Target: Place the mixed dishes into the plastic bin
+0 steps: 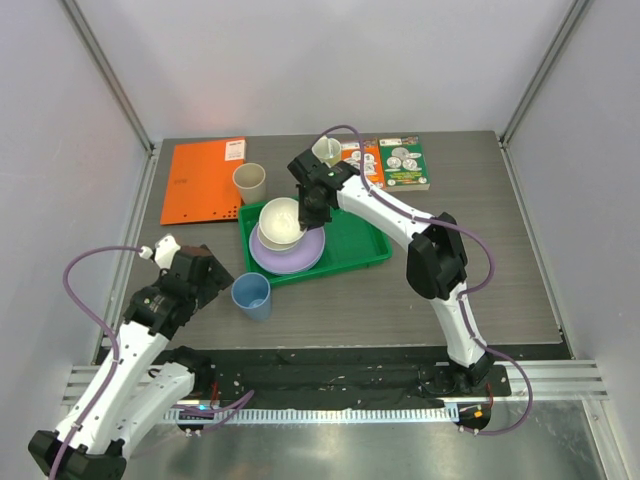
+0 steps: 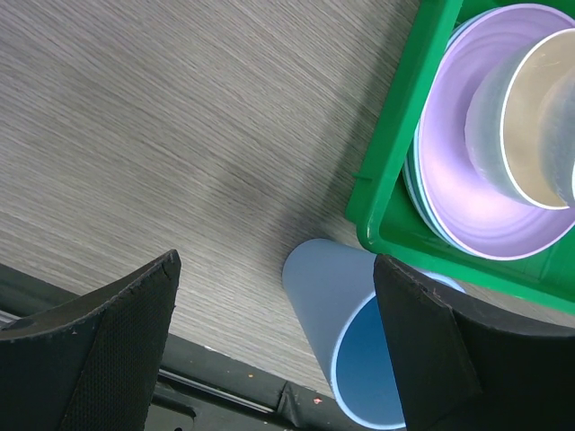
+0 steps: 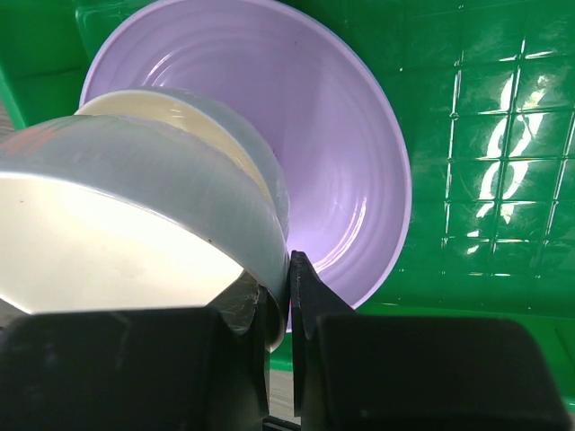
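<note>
The green plastic bin point(image 1: 362, 246) point(image 2: 393, 166) point(image 3: 485, 135) holds a lilac plate point(image 1: 292, 258) point(image 2: 463, 184) point(image 3: 337, 135) stacked on a light blue plate point(image 2: 414, 190). My right gripper point(image 1: 308, 212) point(image 3: 289, 262) is shut on the rim of the cream bowl point(image 1: 280, 220) point(image 3: 108, 242), which is tilted over the lilac plate. A blue cup point(image 1: 252, 296) point(image 2: 328, 301) stands on the table just in front of the bin. My left gripper point(image 1: 207, 275) point(image 2: 277, 260) is open beside it, its right finger close to the cup. A beige cup point(image 1: 250, 183) stands behind the bin.
An orange folder point(image 1: 205, 180) lies at the back left. A pale mug point(image 1: 325, 150) and two printed packets point(image 1: 392, 163) sit at the back. A black strip runs along the near table edge point(image 2: 225, 395).
</note>
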Robot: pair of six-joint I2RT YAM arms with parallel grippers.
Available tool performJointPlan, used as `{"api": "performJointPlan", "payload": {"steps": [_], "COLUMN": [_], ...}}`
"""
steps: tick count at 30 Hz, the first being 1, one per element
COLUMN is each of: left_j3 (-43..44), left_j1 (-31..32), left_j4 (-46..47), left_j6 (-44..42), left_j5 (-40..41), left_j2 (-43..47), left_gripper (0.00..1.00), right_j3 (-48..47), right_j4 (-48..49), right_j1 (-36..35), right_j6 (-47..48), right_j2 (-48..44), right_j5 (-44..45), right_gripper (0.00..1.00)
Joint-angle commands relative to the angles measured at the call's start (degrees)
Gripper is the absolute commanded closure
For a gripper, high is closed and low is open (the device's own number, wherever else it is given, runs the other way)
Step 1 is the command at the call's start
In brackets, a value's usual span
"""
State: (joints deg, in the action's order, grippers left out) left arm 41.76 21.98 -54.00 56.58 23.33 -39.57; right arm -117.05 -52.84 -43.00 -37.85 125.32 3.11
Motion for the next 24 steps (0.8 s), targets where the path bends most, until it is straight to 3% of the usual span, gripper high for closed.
{"api": "performJointPlan", "payload": {"steps": [1, 10, 17, 24], "left_j3": [-0.4, -1.0, 0.0, -0.4], "left_j1": [-0.2, -0.3, -0.3, -0.3], "left_j4": [1.1, 1.3, 0.7, 1.0], "left_j6": [-0.2, -0.4, -0.4, -0.5], "left_j5": [0.9, 1.1, 1.4, 1.5], "left_j2": [0.8, 1.1, 0.9, 0.4], "left_gripper": [0.12, 0.12, 0.12, 0.12], "right_j3": [-1.5, 1.1, 1.2, 0.9], "right_j4": [2.1, 3.0, 3.8, 4.6], "right_j1": [-0.2, -0.2, -0.1, -0.2], "right_j6": [-0.4, 0.0, 0.6, 0.2], "right_j2": [-2.1, -3.1, -4.1, -5.5], "right_j5": [-1.4, -2.0, -2.4, -4.2], "right_gripper": [0.91, 0.77, 0.50, 0.44]}}
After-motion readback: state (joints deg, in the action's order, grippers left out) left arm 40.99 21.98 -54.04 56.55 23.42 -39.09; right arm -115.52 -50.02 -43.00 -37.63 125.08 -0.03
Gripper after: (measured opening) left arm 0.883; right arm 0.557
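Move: The lower white bowl, where the held second bowl is to nest, lies about 5 cm to the right hand's left, some 1 cm back and 6 cm below. The purple plate under it has its middle about 4 cm left, 5 cm back and 9 cm down; the beige cup stands about 12 cm left and 10 cm ahead, 6 cm lower. From the left hand, the lower bowl lies some 10 cm ahead, 14 cm right and 7 cm down. The second white bowl, already tilted over the first with its right rim pinched, is let go into the lower bowl: the right fingers open from nearly shut to about half. The right hand otherwise almost stays put, easing about 1 cm to its left, its fingertips still spread on either side of the bowl's rim. ##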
